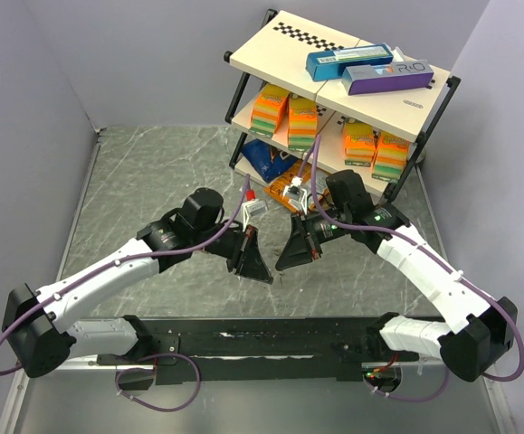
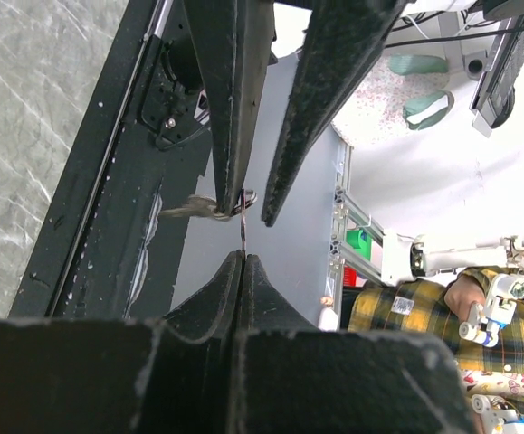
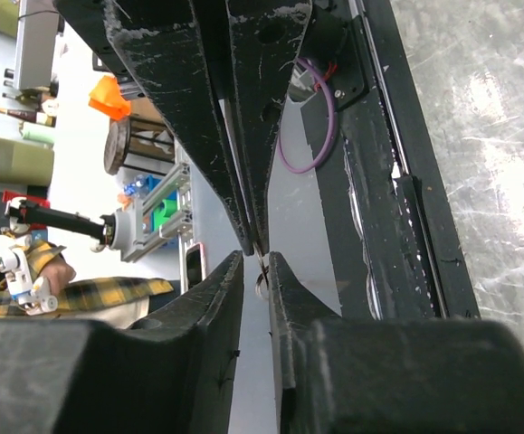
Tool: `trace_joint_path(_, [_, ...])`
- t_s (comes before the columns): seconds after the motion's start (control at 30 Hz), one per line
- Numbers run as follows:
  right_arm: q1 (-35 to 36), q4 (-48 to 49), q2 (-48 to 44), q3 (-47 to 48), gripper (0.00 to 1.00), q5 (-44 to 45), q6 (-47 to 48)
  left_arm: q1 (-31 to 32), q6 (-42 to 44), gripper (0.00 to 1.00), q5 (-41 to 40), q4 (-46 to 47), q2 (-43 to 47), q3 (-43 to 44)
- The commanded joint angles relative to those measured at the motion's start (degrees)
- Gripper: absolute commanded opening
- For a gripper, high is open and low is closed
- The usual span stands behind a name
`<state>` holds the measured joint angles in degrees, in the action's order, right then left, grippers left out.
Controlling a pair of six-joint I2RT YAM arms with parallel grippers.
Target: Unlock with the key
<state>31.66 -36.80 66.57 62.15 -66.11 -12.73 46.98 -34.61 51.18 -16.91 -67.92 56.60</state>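
Note:
My two grippers meet tip to tip above the middle of the table. The left gripper (image 1: 263, 274) (image 2: 243, 256) is shut on the key (image 2: 242, 231), a thin dark sliver that sticks out of its tips with a small ring at its far end. In the right wrist view the key (image 3: 262, 268) and its ring hang between the tips of my right gripper (image 1: 282, 263) (image 3: 255, 258). Those jaws stand a narrow gap apart around the key, which sits close to one finger (image 3: 284, 280). The top view shows the key only as a tiny sliver.
A three-level shelf rack (image 1: 271, 41) stands at the back right, with boxes on top and orange-green packs (image 1: 284, 113) below. A blue bag (image 1: 266, 158) lies on its bottom shelf. The black base rail (image 1: 243, 339) runs along the near edge of the grey marbled table (image 1: 153, 181).

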Motion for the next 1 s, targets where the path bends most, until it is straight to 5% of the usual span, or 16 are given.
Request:
trace_joint_path(0.0, [0.4, 1.9, -0.7, -0.5, 0.22, -2.6, 0.8, 0.0, -0.5, 0.01, 0.3, 4.6, 0.0, 1.9])
trace_joint_path(0.17, [0.5, 2.1, -0.6, -0.7, 0.12, -3.1, 0.6, 0.0, -1.4, 0.01, -0.6, 6.3, 0.2, 1.1])
trace_joint_path(0.23, [0.5, 2.1, -0.6, -0.7, 0.01, -2.9, 0.6, 0.0, -2.0, 0.01, -1.3, 7.3, 0.5, 0.7])
trace_joint_path(0.37, [0.4, 2.2, -1.3, -0.8, 0.0, -2.4, 0.5, 0.0, -3.4, 0.02, -4.5, 9.3, 1.3, -0.3])
trace_joint_path(0.47, [0.2, 3.6, -2.7, -1.2, 0.0, -0.5, -0.9, -0.4, -5.2, 0.38, -9.9, 11.4, 3.4, -1.8])
trace_joint_path(0.5, [-0.1, 4.8, -3.2, -1.4, 0.0, 0.1, -2.3, -0.6, -6.4, 0.64, -11.4, 12.3, 5.0, -2.5])
trace_joint_path(0.6, [-2.3, 12.3, -5.6, -3.3, 0.0, 1.8, -8.3, -1.5, -9.2, 0.83, -17.3, 16.5, 8.8, -5.0])
trace_joint_path(0.97, [-3.8, 48.8, -11.8, -11.5, 0.0, 16.8, -34.5, -1.7, -25.1, 0.82, -36.1, 38.4, 18.1, -16.0])
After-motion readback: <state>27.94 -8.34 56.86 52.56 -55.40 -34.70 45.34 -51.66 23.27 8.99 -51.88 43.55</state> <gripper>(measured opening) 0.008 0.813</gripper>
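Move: The key ring sticks out of the left gripper's shut tips, its middle about 3 cm to the right of that hand and 1 cm below. From the right hand, whose tips stand slightly open around it, it is some 2 cm to the left and 1 cm lower. On the table about 24 cm below the left hand, the nearer padlock lies roughly 14 cm ahead and 15 cm left, the other 12 cm ahead and 22 cm left. Hold both hands nearly still while the right gripper shuts its tips on the key; only then open the left gripper wide to let go. Bring the left hand forward and up, about 6 cm each way, swinging its fingers some 30 degrees counter-clockwise and tipping them up. Carry the key with the right gripper about 4 cm forward and 3 cm up, fingers turning clockwise. ##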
